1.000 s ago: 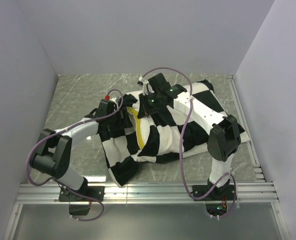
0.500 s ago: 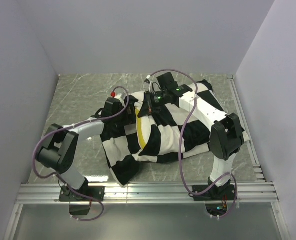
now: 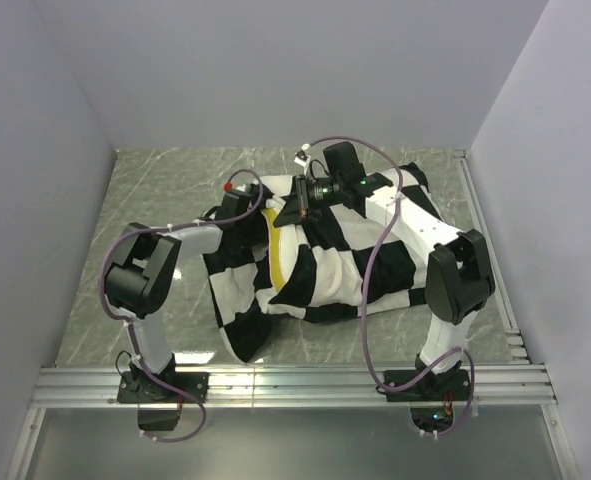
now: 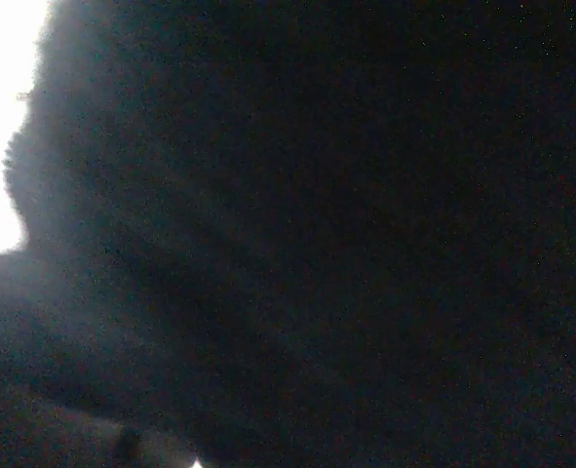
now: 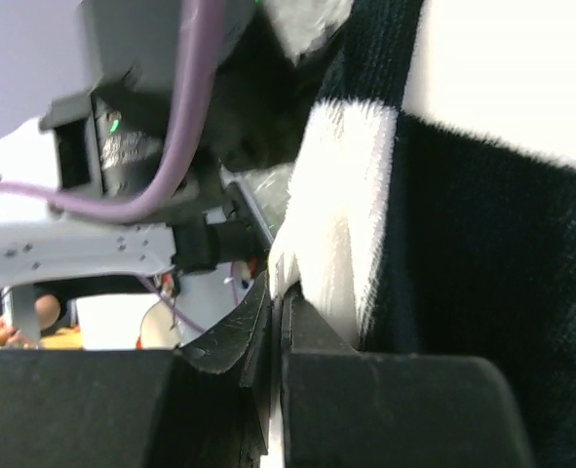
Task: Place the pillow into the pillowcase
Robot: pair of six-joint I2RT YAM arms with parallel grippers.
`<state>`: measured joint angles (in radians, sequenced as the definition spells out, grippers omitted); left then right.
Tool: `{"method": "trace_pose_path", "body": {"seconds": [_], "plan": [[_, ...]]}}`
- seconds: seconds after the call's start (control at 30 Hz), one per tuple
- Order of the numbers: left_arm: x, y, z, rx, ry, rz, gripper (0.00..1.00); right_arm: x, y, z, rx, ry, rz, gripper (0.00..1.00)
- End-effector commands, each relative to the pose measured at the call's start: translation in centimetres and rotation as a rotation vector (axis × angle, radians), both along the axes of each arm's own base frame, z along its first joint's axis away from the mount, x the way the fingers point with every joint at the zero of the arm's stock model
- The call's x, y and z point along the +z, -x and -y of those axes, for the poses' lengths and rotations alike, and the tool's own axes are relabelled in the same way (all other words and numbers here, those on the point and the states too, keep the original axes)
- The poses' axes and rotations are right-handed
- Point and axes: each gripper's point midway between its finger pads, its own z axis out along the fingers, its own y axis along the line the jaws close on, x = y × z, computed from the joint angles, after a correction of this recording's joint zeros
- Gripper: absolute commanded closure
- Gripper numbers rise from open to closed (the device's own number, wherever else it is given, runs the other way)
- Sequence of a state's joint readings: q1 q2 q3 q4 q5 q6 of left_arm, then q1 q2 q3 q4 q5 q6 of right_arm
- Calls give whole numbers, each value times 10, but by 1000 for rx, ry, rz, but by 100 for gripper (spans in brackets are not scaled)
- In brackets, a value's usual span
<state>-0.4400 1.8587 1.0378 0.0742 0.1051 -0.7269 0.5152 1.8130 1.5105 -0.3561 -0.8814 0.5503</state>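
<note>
The black-and-white checkered pillowcase [image 3: 375,250] lies across the middle of the table. The pillow's yellow band [image 3: 274,255] shows at the case's left opening; the rest of the pillow is hidden inside. My right gripper [image 3: 293,207] is at the far edge of the opening. In the right wrist view it [image 5: 278,292] is shut on a white fold of the pillowcase [image 5: 326,244]. My left gripper [image 3: 241,206] is pushed into the opening's far-left corner, its fingers hidden by fabric. The left wrist view is dark, covered by cloth.
The marble table [image 3: 155,190] is boxed in by pale walls on three sides. Metal rails run along the near edge [image 3: 295,385] and the right side [image 3: 490,240]. A loose corner of the case [image 3: 245,335] hangs toward the near rail.
The left gripper moved toward the far side and right with the opening. The left forearm swung in closer to the case. The case's left part shifted only slightly.
</note>
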Motion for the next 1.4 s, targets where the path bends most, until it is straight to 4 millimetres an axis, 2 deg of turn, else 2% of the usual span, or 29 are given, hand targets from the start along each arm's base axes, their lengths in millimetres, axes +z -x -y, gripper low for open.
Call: {"method": "trace_pose_path", "body": {"seconds": [0.0, 0.03, 0.13, 0.17, 0.2, 0.23, 0.3, 0.37, 0.4, 0.43, 0.47, 0.53, 0.6, 0.63, 0.7, 0.77, 0.8, 0.83, 0.87, 0.9, 0.97, 1.0, 1.03, 1.07, 1.1, 1.2, 1.23, 1.3, 1.37], "plan": [[-17, 13, -65, 82, -176, -130, 49, 63, 29, 10, 97, -118, 87, 100], [-15, 10, -91, 123, -195, -140, 50, 54, 22, 16, 64, -81, 103, 100], [1, 19, -138, 141, -267, -124, 52, 19, 3, 30, -24, 47, 120, 100], [6, 21, -146, 140, -279, -114, 52, 9, 0, 32, -34, 80, 131, 100], [21, 21, -153, 127, -296, -78, 52, -6, -8, 37, -68, 133, 132, 100], [25, 26, -162, 128, -306, -94, 52, -17, -10, 39, -81, 162, 126, 100], [46, 25, -164, 83, -306, -53, 55, -40, -18, 42, -95, 216, 131, 100], [58, 27, -170, 70, -309, -54, 63, -59, -15, 40, -69, 254, 137, 100], [74, 23, -167, 44, -291, -18, 64, -73, -15, 40, -64, 285, 122, 100], [82, 22, -168, 35, -279, -8, 67, -82, -12, 38, -54, 306, 121, 100], [87, 23, -165, 11, -258, -8, 83, -88, -6, 33, -24, 312, 122, 100], [107, 18, -151, -55, -194, 35, 100, -99, 5, 24, 38, 306, 108, 100], [122, 11, -139, -97, -144, 74, 100, -106, 24, 9, 120, 286, 80, 100], [131, 12, -125, -146, -78, 97, 100, -105, 29, 3, 152, 267, 80, 100], [147, 3, -113, -168, -28, 150, 100, -108, 52, -14, 242, 244, 56, 100], [154, 4, -94, -233, 32, 161, 100, -111, 61, -25, 303, 253, 94, 100], [162, 2, -87, -256, 44, 180, 100, -121, 65, -28, 323, 273, 72, 100], [168, 11, -71, -324, 89, 184, 100, -120, 68, -37, 342, 269, 85, 100], [170, 15, -64, -352, 100, 180, 100, -121, 67, -40, 347, 267, 82, 100], [175, 20, -56, -391, 109, 192, 100, -130, 62, -43, 339, 282, 75, 100], [184, 46, -32, -511, 182, 179, 100, -128, 38, -48, 291, 293, 116, 100], [184, 60, -26, -551, 186, 176, 100, -137, 22, -47, 250, 323, 128, 100], [181, 79, -14, -608, 194, 142, 100, -125, 1, -52, 204, 306, 153, 100], [183, 94, -10, -654, 186, 148, 100, -122, -25, -43, 136, 308, 148, 100], [172, 109, -8, -677, 186, 111, 100, -124, -42, -41, 94, 306, 144, 100], [149, 146, -9, -704, 201, 18, 100, -98, -95, -25, -61, 281, 196, 100], [143, 154, -8, -710, 200, 0, 100, -95, -99, -22, -100, 271, 181, 100], [128, 165, -9, -712, 202, -46, 100, -66, -110, -19, -156, 202, 230, 100], [122, 167, -5, -721, 209, -69, 100, -57, -106, -20, -188, 170, 210, 100]]}}
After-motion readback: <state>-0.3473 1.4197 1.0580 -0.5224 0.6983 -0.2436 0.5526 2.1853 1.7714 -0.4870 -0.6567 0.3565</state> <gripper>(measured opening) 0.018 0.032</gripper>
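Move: My left hand sits low under the dark cloth at the pillowcase's mouth, and the case's left flap lies about 8 cm to its left and 4 cm back. The pillow's yellow edge is roughly 6 cm to this hand's right and 5 cm back, the white panel some 13 cm back and 3 cm left. My right hand holds the case's rim up high; the yellow edge lies about 15 cm below it, 4 cm ahead and 4 cm left. With half-open fingers I sweep my left hand some 16 cm left, then rise and shut them on the pillowcase's left flap. I lift that pinch and carry it back to the right, then draw it about 10 cm towards me while the wrist turns clockwise. My right hand keeps its closed grip on the rim and comes down about 14 cm beside the pillow's edge, easing back before pushing forward. ##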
